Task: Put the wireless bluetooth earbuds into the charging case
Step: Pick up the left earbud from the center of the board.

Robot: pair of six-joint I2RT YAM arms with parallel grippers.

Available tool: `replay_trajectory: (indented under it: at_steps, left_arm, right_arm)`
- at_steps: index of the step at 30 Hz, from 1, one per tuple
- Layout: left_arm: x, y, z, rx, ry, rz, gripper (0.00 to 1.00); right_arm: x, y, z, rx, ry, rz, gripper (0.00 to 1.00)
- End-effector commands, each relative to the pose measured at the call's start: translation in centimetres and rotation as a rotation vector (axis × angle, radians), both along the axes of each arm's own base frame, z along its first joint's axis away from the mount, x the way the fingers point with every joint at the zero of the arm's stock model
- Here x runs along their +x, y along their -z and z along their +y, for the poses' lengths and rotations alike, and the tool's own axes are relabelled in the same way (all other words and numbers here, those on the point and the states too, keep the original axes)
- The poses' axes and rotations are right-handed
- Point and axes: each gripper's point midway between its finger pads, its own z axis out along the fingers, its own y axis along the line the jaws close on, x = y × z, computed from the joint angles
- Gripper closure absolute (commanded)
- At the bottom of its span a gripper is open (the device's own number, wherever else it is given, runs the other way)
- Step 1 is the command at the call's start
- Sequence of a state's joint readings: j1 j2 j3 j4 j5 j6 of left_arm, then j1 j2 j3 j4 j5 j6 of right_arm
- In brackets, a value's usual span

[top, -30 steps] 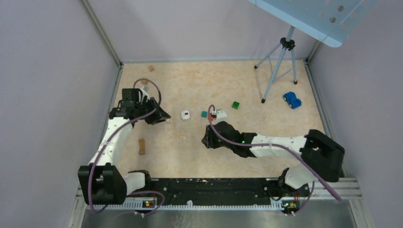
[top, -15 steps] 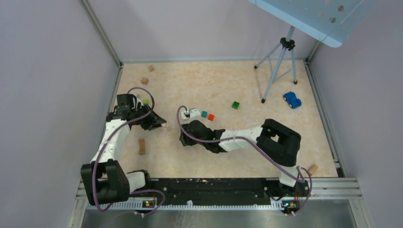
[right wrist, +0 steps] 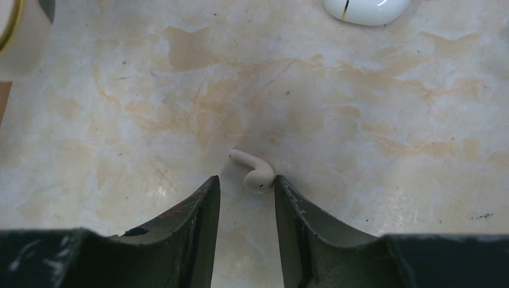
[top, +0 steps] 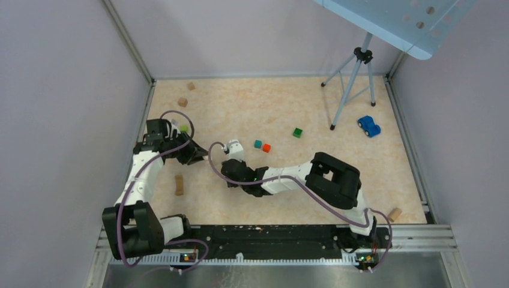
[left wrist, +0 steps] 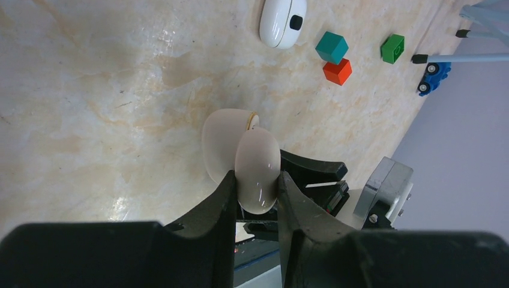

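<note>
The cream charging case (left wrist: 258,168) hangs above the table with its lid (left wrist: 219,141) swung open, and my left gripper (left wrist: 256,175) is shut on its body. In the top view the left gripper (top: 201,155) sits at the left of the table. One white earbud (right wrist: 255,171) lies on the table, its stem pointing left. My right gripper (right wrist: 246,180) is open around it, and the bud's head touches the right fingertip (right wrist: 281,183). A corner of the case (right wrist: 18,36) shows at the top left of the right wrist view. From above, the right gripper (top: 233,174) stands just right of the left one.
A white oval object (left wrist: 282,21) lies beyond the earbud, with a teal cube (top: 257,144) and an orange cube (top: 266,148) beside it. Farther right are a green cube (top: 298,132), a blue toy car (top: 369,126) and a tripod (top: 351,90). Wooden blocks (top: 179,185) are scattered about.
My right arm has swept left from the table's middle to just beside the left gripper, over the earbud. The left arm has shifted only slightly, still holding the case.
</note>
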State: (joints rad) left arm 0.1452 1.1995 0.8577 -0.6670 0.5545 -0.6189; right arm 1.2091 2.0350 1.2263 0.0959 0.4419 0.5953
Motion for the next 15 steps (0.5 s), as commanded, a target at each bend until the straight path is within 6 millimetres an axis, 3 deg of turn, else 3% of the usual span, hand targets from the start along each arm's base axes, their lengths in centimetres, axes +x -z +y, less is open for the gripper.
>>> replay_trajectory:
  at_steps: [1,9,15]
  left_arm:
    - [0.2,-0.6,-0.1,-0.012,0.017,-0.044,1.0]
    - [0.3,-0.9,-0.2,-0.016,0.026,-0.05,1.0]
    - [0.2,-1.0,-0.5,-0.025,0.044,-0.06,1.0]
  right_arm:
    - [0.8,0.9,-0.1,-0.083,0.031,-0.033,0.63]
    - [0.6,2.1,-0.8,-0.147,0.045,-0.019,0.71]
    - [0.3,0.3,-2.0,-0.106,0.071,-0.026,0.86]
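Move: Just ahead of the right fingertips, about 1 cm forward, neither left nor right, and roughly 1 cm below, the left earbud lies on the board with its head already between the open fingers. The white oval box sits some 11 cm ahead and 1 cm right; the teal block is about 11 cm ahead and 10 cm right. The held charging case hangs 6 cm ahead, 7 cm left and 11 cm higher. From the left hand the earbud is about 5 cm back, 7 cm right and 12 cm down. Creeping forward about 1 cm low over the board, the right hand brings its fingertips around the earbud's head, drifting slightly left and back again, while the wrist turns only a few degrees. The fingers narrow from roughly two-fifths open to one-fifth, fastest once the hand has all but stopped, and pinch the head from both sides. ##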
